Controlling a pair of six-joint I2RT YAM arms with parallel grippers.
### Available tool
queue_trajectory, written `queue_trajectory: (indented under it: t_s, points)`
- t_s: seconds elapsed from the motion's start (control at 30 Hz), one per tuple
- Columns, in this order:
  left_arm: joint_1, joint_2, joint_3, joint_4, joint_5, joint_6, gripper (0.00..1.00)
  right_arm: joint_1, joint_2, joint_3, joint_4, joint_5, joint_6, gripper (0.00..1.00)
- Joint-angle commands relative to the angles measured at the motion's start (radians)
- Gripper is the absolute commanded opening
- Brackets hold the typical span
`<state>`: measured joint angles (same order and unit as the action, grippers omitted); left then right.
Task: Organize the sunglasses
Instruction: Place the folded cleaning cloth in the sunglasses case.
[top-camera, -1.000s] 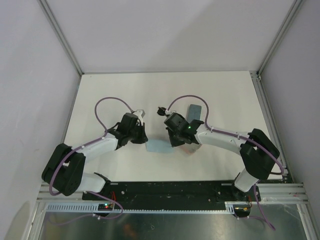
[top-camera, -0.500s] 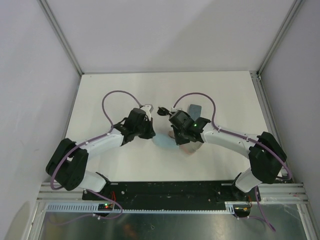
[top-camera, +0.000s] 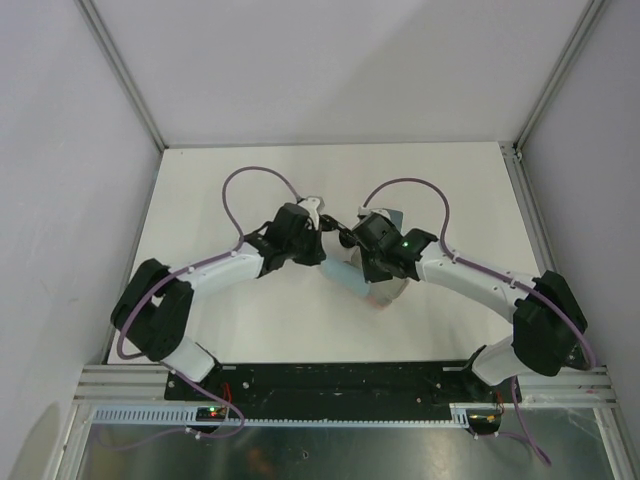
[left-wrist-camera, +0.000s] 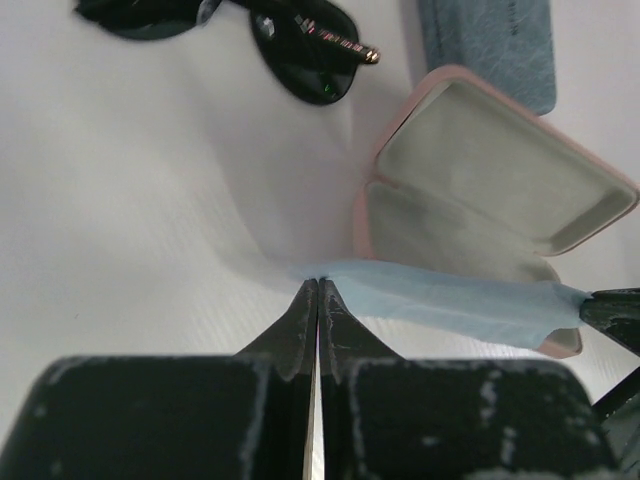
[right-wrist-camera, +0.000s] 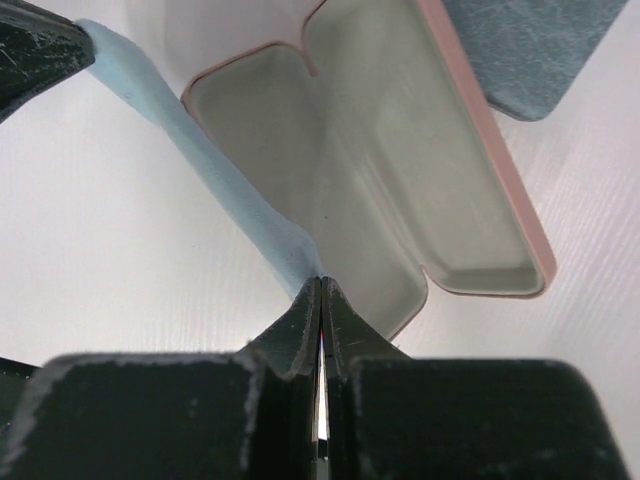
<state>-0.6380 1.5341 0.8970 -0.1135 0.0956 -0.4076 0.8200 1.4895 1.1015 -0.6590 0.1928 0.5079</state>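
A light-blue cloth (left-wrist-camera: 450, 300) hangs stretched between my two grippers, just above the open pink case (left-wrist-camera: 480, 170). My left gripper (left-wrist-camera: 318, 282) is shut on one end of it, and my right gripper (right-wrist-camera: 320, 282) is shut on the other end of the cloth (right-wrist-camera: 200, 150). The case (right-wrist-camera: 400, 160) lies open with its pale lining up and nothing in it. The black sunglasses (left-wrist-camera: 300, 60) with dark lenses lie on the table beyond the left gripper, left of the case. From above, the sunglasses (top-camera: 330, 222) show between the two wrists.
A closed blue-grey case (left-wrist-camera: 490, 45) lies just beyond the pink one, seen also as the blue-grey case (right-wrist-camera: 530, 50) and from above (top-camera: 390, 215). The white table (top-camera: 220, 180) is walled by a metal frame post at each far corner.
Both arms have moved to the right and away from the front edge, staying about as far apart. The cloth has gone with them from over the table left of the pink case to above that case.
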Motion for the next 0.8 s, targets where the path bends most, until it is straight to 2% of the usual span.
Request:
queue_trajectory:
  t_s: [0.0,0.77]
  points:
    - [-0.035,0.056,0.083,0.037,-0.017,0.034,0.00,-0.031,-0.044,-0.014,-0.020,0.027,0.007,0.00]
    - [-0.093,0.353,0.337,0.067,0.035,0.095,0.00,-0.184,-0.073,-0.144,0.042,-0.022,-0.035,0.00]
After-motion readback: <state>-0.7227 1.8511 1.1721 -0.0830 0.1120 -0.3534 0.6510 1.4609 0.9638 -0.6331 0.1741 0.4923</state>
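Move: The open pink sunglasses case lies below and beside the cloth that both hands hold: its middle is about 12 cm right, 2 cm back and 6 cm down from the left hand, and some 4 cm ahead and 8 cm below the right hand, neither left nor right of it. The sunglasses lie about 10 cm ahead of the left hand and 4 cm to its right. The grey case lies roughly 13 cm beyond the pink one and 4 cm farther right. The folded cloth, still pinched at its two ends between shut fingers, is carried right and lowered over the open pink case. The left hand goes about 7.5 cm right and some 3 cm forward, sinking slightly late on; the right hand goes about 6 cm right and 3.5 cm down, towards the case's right end. Both turn a little clockwise. ##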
